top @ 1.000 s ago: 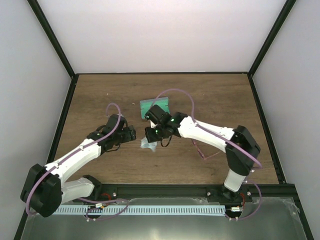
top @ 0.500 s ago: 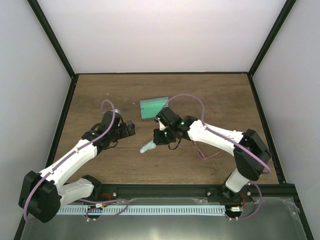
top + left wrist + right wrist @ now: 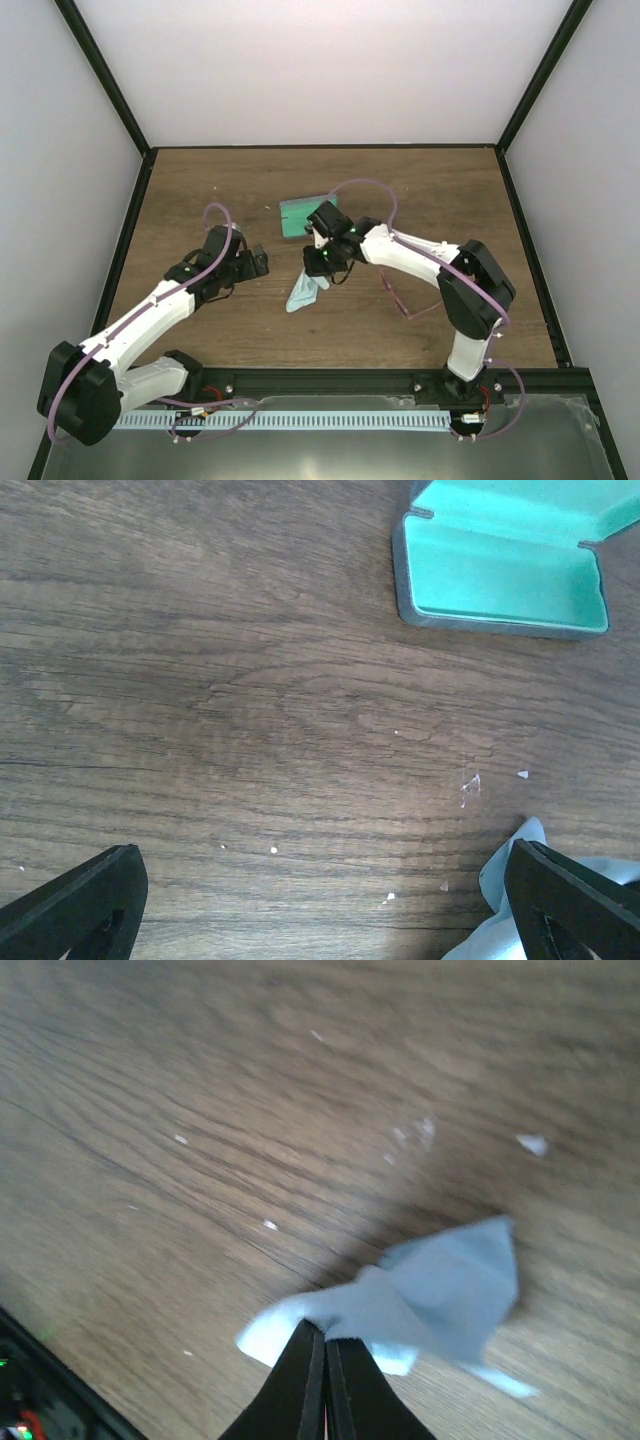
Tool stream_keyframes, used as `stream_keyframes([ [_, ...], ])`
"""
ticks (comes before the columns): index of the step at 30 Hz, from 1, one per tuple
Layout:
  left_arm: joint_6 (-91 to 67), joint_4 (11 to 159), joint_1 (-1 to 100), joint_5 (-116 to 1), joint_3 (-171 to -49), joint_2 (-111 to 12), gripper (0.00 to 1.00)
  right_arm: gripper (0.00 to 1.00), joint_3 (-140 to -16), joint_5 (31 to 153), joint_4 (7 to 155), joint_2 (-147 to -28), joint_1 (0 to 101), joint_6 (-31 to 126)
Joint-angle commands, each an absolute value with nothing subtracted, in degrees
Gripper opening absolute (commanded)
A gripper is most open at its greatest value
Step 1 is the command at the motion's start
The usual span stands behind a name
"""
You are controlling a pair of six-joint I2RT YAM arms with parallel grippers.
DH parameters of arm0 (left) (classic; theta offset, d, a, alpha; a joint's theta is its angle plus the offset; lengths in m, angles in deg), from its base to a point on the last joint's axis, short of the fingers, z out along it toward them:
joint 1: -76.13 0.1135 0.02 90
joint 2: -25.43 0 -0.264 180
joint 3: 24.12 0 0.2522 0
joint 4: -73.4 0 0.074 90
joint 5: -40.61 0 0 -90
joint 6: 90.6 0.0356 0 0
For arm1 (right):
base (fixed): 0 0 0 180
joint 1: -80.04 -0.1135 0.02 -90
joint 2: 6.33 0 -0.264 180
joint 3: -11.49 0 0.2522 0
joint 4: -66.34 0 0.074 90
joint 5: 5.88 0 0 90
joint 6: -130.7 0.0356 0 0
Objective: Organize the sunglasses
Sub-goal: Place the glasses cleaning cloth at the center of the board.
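The sunglasses [image 3: 402, 305] are a thin pink wire frame lying on the table just in front of my right forearm, partly hidden by it. The grey-blue case [image 3: 303, 215] lies open with its green inside up; it also shows in the left wrist view [image 3: 505, 570]. My right gripper [image 3: 319, 262] is shut on the light-blue cloth [image 3: 300, 294], which hangs from it just in front of the case. In the right wrist view the shut gripper [image 3: 325, 1345] pinches the cloth [image 3: 445, 1290] above the wood. My left gripper [image 3: 256, 262] is open and empty, left of the cloth.
In the left wrist view the open gripper [image 3: 320, 865] hovers over bare wood, with the cloth's edge [image 3: 494, 910] by the right finger. Small white specks dot the wood. Black frame rails border the table [image 3: 200, 190] on the left, right and back.
My right gripper has shifted back and forth slightly near the case with the cloth pinched; the cloth now hangs longer beneath it. My left gripper has risen a little.
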State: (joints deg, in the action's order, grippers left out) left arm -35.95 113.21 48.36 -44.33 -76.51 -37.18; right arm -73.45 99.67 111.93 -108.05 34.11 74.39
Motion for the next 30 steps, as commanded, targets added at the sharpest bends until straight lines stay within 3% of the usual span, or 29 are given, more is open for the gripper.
stream_keyframes([
  [1, -35.7, 114.1, 48.6, -43.4, -76.2, -36.3, 1.00, 0.01, -83.9, 102.3, 114.5, -109.3, 34.1, 72.2],
  [7, -36.1, 113.4, 48.8, -43.0, -77.3, -37.3, 0.99, 0.01, -89.9, 105.5, 115.7, -109.8, 34.1, 71.9],
  [21, -35.8, 111.1, 48.8, -44.2, -77.5, -41.8, 0.99, 0.03, -54.9, 105.5, 105.3, -99.9, 34.1, 76.6],
  [23, -35.7, 110.8, 48.8, -44.5, -77.9, -42.5, 0.99, 0.08, -53.5, 105.5, 104.9, -99.8, 34.1, 76.6],
  [26, -35.5, 110.3, 48.9, -45.1, -78.4, -43.8, 0.99, 0.28, -54.4, 104.5, 106.3, -99.5, 34.1, 76.1],
  [30, -34.9, 109.2, 48.8, -46.8, -79.0, -45.3, 0.99, 0.29, -59.3, 97.8, 111.0, -97.6, 34.1, 75.3],
])
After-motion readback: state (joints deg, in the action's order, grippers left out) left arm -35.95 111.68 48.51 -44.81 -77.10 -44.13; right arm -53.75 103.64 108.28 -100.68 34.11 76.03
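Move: The right hand already pinches the glasses cleaning cloth by a corner, and the bare spot where its middle is to lie is some 2 cm back from that hand, neither left nor right, and about 8 cm below. The open case lies about 17 cm ahead and 2 cm to the left of this hand, the sunglasses about 23 cm to its right and 2 cm back, both at table level. From the left hand the spot is about 15 cm right, 4 cm back and 11 cm down. With the cloth's corner in its shut fingers, the right hand flicks up by nearly 9 cm, also some 5 cm left and 3 cm forward, then without a pause sweeps down about 15 cm, back and to the right, drawing the cloth out over the table, and the fingers part about a third of the way at the bottom, low over the back right corner. Meanwhile the open left hand sinks close to 3 cm beside the cloth, touching nothing. ##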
